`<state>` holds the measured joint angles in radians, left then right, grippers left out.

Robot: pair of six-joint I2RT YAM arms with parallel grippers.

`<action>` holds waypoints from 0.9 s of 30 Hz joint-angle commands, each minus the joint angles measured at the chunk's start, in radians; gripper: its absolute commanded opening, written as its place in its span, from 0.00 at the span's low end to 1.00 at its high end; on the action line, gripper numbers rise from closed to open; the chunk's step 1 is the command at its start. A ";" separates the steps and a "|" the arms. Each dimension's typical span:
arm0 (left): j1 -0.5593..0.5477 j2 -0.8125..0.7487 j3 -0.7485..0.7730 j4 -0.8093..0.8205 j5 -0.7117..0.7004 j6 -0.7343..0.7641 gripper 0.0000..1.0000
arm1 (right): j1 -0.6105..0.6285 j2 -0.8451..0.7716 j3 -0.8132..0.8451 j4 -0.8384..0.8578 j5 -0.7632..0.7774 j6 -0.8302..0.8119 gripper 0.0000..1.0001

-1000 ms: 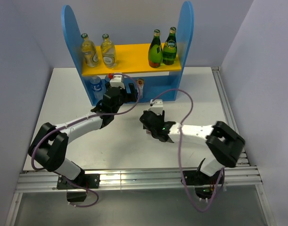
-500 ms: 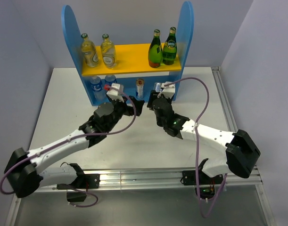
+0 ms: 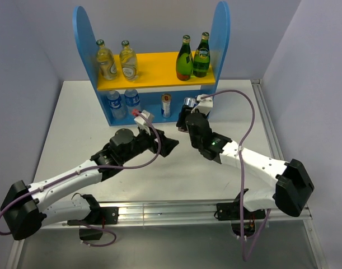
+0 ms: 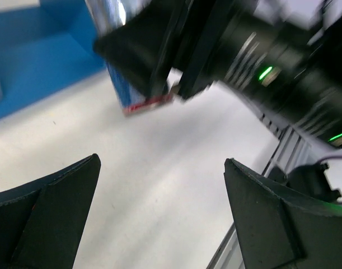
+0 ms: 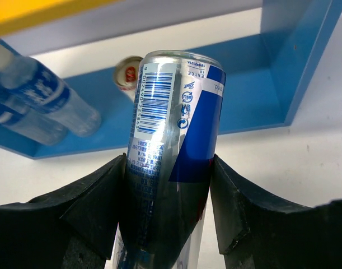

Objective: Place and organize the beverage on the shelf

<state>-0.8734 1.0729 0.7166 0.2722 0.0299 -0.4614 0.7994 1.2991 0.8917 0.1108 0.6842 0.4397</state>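
Note:
The shelf [image 3: 157,64] stands at the back of the table, with blue side panels, a yellow upper board and a blue base [image 5: 246,95]. My right gripper [image 3: 187,115] is shut on an upright blue-and-silver can [image 5: 176,140], just in front of the base's right part. Both black fingers [image 5: 98,196] press on the can's sides. In the left wrist view the same can [image 4: 131,84] shows ahead, with blue shelf [image 4: 36,50] behind it. My left gripper [image 3: 164,143] hangs open over bare table, short of the shelf, with nothing between its fingertips [image 4: 92,165].
Two pale bottles [image 3: 116,60] and two green bottles [image 3: 193,57] stand on the yellow board. Two water bottles [image 3: 122,102] and a small can [image 3: 167,105] stand on the base, left of the held can. Grey walls close both sides. A metal rail [image 3: 159,212] runs along the near edge.
My left gripper has drawn back from the shelf toward the near side, leaving the small can on the base. My right gripper has carried the blue-and-silver can forward to the shelf's lower level.

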 commanded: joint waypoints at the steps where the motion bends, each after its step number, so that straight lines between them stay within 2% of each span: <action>1: -0.006 0.044 -0.025 0.085 0.094 -0.005 0.99 | -0.009 -0.095 0.084 0.033 -0.038 0.057 0.00; 7: -0.006 0.127 -0.019 0.169 0.111 -0.013 0.99 | -0.008 -0.149 0.087 0.003 -0.103 0.094 0.00; 14: -0.006 0.137 -0.016 0.277 0.125 -0.036 0.99 | -0.009 -0.185 0.035 0.004 -0.158 0.123 0.00; 27: -0.006 0.231 0.044 0.347 0.180 -0.043 0.99 | -0.009 -0.273 -0.039 0.056 -0.344 0.131 0.00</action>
<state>-0.8749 1.2930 0.7189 0.5365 0.1791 -0.4900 0.7937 1.0897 0.8474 0.0479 0.4030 0.5533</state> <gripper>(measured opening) 0.994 0.643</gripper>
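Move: The can held in the right hand is about 12 cm ahead of the left hand and 7 cm to its right, roughly level. From the right hand, the open left gripper it is taken to lies some 12 cm back and 7 cm left. The can standing on the lower shelf is about 7 cm ahead, 9 cm left and 8 cm below the right hand; the nearer water bottle is roughly 15 cm left of that can, level with it front to back. Right hand brings the can about 6 cm back and up; open left hand nears it, 5 cm rightward. ##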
